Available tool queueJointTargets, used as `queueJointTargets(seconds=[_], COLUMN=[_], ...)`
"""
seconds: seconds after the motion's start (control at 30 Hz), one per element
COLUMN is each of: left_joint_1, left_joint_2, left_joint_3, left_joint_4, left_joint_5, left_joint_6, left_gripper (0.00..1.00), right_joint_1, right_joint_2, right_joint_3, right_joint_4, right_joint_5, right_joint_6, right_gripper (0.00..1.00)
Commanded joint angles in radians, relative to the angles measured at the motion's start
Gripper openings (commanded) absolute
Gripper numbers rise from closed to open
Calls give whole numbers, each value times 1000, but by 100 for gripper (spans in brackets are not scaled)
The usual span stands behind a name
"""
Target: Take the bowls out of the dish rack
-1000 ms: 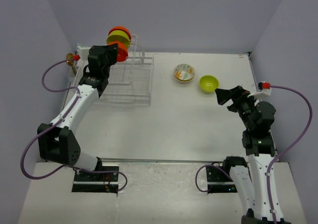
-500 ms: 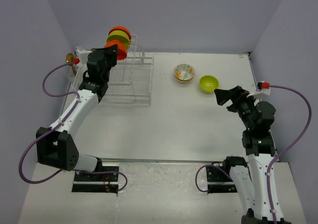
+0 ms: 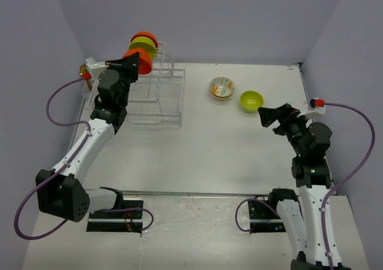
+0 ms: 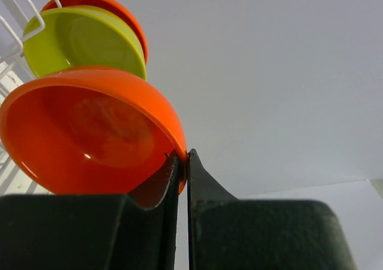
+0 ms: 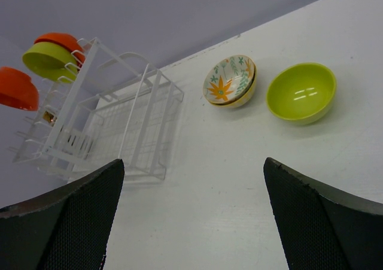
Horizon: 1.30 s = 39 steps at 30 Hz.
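My left gripper (image 4: 184, 156) is shut on the rim of a glossy orange bowl (image 4: 90, 132), held tilted beside the top of the dish rack (image 3: 157, 93). In the top view this bowl (image 3: 136, 61) hangs at the middle of the rack's upper edge. A lime-green bowl (image 4: 84, 42) and another orange bowl (image 4: 102, 0) stand on edge in the rack's tall slotted section behind it. On the table, right of the rack, sit a floral white bowl (image 3: 222, 88) and a lime-green bowl (image 3: 251, 100). My right gripper (image 5: 192, 162) stands open above the table, near that lime-green bowl (image 5: 301, 92), holding nothing.
The white wire rack (image 5: 119, 126) takes up the table's back left corner. A small brass-coloured object (image 3: 82, 71) sits at the left edge behind my left arm. Purple cables loop beside both arms. Walls close in the table on three sides.
My left arm has swung to the left and its jaws have tightened on the orange bowl's rim, drawing the bowl slightly left and up from the rack. The right arm has not moved.
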Motion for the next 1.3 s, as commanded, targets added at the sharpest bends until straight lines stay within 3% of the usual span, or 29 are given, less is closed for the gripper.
queueJointTargets(seconds=[0.0,0.2,0.23,0.33,0.37,0.5,0.7,0.97,1.07,1.27], left_joint_1=[-8,-37,-45,-163,-261,-453,-631,-665,-665,-666], left_joint_2=[-57,-112,-107,-57,-19,92,394,802,903,954], left_joint_3=[-19,4,45,163,175,214,487,860,909,908], left_joint_4=[121,141,137,35,13,-28,-329,-757,-843,-937], left_joint_5=[20,69,101,172,169,140,89,147,184,223], left_joint_6=[24,186,287,538,595,835,1092,1269,1283,1289], left_gripper=[0,0,0,0,0,0,0,0,0,0], right_joint_1=[0,1,0,0,0,1,0,1,1,3], right_joint_2=[11,16,16,5,-5,-70,-205,-237,-234,-234], right_joint_3=[-6,-4,-4,-6,-8,-9,-23,-4,-3,-8], right_joint_4=[21,22,22,22,22,3,-62,-145,-142,-133], right_joint_5=[-28,-33,-30,-17,-11,61,338,596,582,562], right_joint_6=[-7,-9,-7,-4,-2,-5,-13,4,-2,-4], right_gripper=[99,99,99,99,99,99,99,99,99,99])
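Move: The left hand already holds the orange bowl just clear of the rack. The bare table spot it goes to lies about 30 cm to its right, some 8 cm nearer the base and 35 cm below. From this hand, the floral bowls sit about 34 cm right and 11 cm ahead, and the green bowl on the table 48 cm right and 5 cm ahead, both far below; the racked green bowl is 10 cm ahead and 2 cm right. From the right hand, that spot is about 9 cm ahead, 17 cm left and 27 cm below. Keeping its pinch on the orange bowl's rim, the left hand backs away from the rack while rising some 5 cm, then sweeps fast to the right, about 35 cm, and plunges towards the bare table on the near side of the floral bowls, the wrist rolling left side up and swinging clockwise until the fingers point steeply down, forward and right. Meanwhile the open, empty right hand draws about 9 cm right and 4 cm back, away from that spot, turning some 30 degrees clockwise. ##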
